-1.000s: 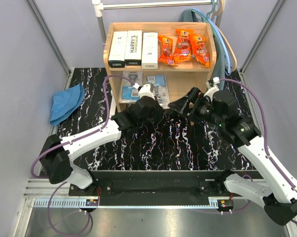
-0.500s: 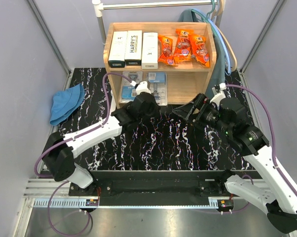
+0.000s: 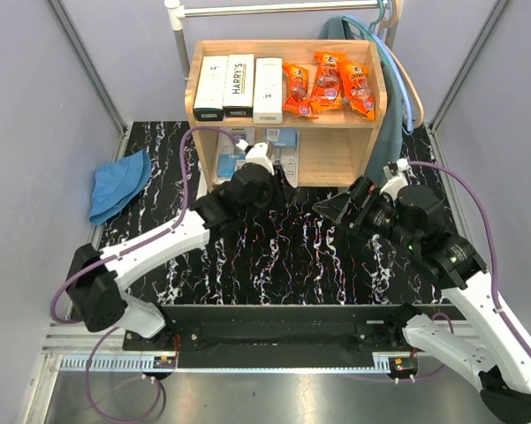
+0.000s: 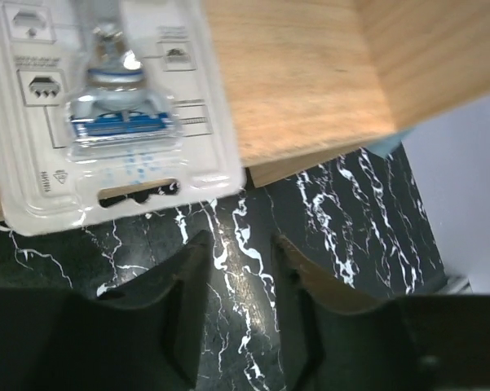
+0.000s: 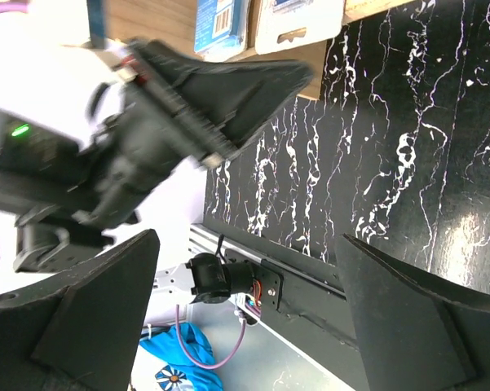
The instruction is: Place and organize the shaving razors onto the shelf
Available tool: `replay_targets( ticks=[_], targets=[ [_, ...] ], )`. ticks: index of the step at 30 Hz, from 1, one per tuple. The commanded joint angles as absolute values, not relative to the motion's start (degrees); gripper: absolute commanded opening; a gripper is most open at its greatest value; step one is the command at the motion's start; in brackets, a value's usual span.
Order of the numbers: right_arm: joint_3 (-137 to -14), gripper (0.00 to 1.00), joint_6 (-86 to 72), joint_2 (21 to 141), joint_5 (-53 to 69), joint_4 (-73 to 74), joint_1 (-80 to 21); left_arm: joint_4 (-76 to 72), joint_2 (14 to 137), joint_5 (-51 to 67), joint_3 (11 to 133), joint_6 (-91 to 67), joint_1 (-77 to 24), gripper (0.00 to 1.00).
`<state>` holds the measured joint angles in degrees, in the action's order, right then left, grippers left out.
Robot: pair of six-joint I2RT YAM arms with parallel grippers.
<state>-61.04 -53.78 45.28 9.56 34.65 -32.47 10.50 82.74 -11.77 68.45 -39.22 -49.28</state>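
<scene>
The wooden shelf point(image 3: 372, 97) holds three white razor boxes point(image 3: 238, 87) and three orange pouches point(image 3: 329, 84) on its top tier. Two blister cards point(image 3: 284, 141) lie on the lower tier. In the left wrist view one blister card point(image 4: 114, 106) rests flat on the lower board point(image 4: 302, 81), its hang-hole end overhanging the front edge. My left gripper point(image 4: 240, 244) sits just in front of that card, jaws apart with only the marble table between them. My right gripper point(image 3: 332, 208) hovers over the table to the shelf's right front, open wide and holding nothing point(image 5: 249, 244).
A blue cloth hat point(image 3: 119, 184) lies at the table's left edge. A metal clothes rail point(image 3: 274, 9) with hangers point(image 3: 398, 79) stands behind and beside the shelf. The left arm's wrist point(image 5: 147, 122) fills part of the right wrist view.
My left gripper stayed at the lower tier and its jaws opened, leaving the blister card on the board. The right arm drew back to the right, away from the shelf.
</scene>
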Motion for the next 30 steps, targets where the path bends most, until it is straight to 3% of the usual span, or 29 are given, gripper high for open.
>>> replay_targets(
  ticks=[1, 5, 7, 23, 30],
  targets=[
    [-60.5, 1.0, -53.6, 44.0, 9.1, 34.7, -32.2, 7.0, 75.7, -9.4, 67.5, -36.0, -50.7, 0.53],
    [-59.7, 1.0, -53.9, 43.0, 9.1, 35.3, -32.2, 8.3, 70.2, -10.1, 63.6, -35.6, -51.3, 0.93],
    [-59.4, 1.0, -54.1, 42.3, 8.8, 35.6, -32.2, 9.5, 68.2, -11.0, 62.1, -35.7, -51.4, 0.99],
    [-58.3, 1.0, -53.5, 37.4, 5.5, 41.3, -32.2, 25.5, 44.4, -18.0, 48.9, -35.4, -51.5, 0.99],
    [-59.2, 1.0, -52.2, 37.3, 3.3, 44.4, -32.2, 32.2, 43.8, -20.6, 49.3, -35.1, -51.5, 0.99]
  ],
)
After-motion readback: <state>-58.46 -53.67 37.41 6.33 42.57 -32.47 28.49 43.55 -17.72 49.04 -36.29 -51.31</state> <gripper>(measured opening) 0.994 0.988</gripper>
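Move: The right razor pack lies on the lower shelf, its middle about 8 cm ahead of the left hand, 2 cm to its left and 3 cm below. The left razor pack lies level with it, some 9 cm farther left, and the shelf's left side panel stands about 6 cm beyond that. From the right hand, the right razor pack is roughly 8 cm ahead, 12 cm left and 10 cm below. Opening wide, the left hand backs off the right razor pack, rising 5 cm, then swings left, sinking; right retreats slightly. ##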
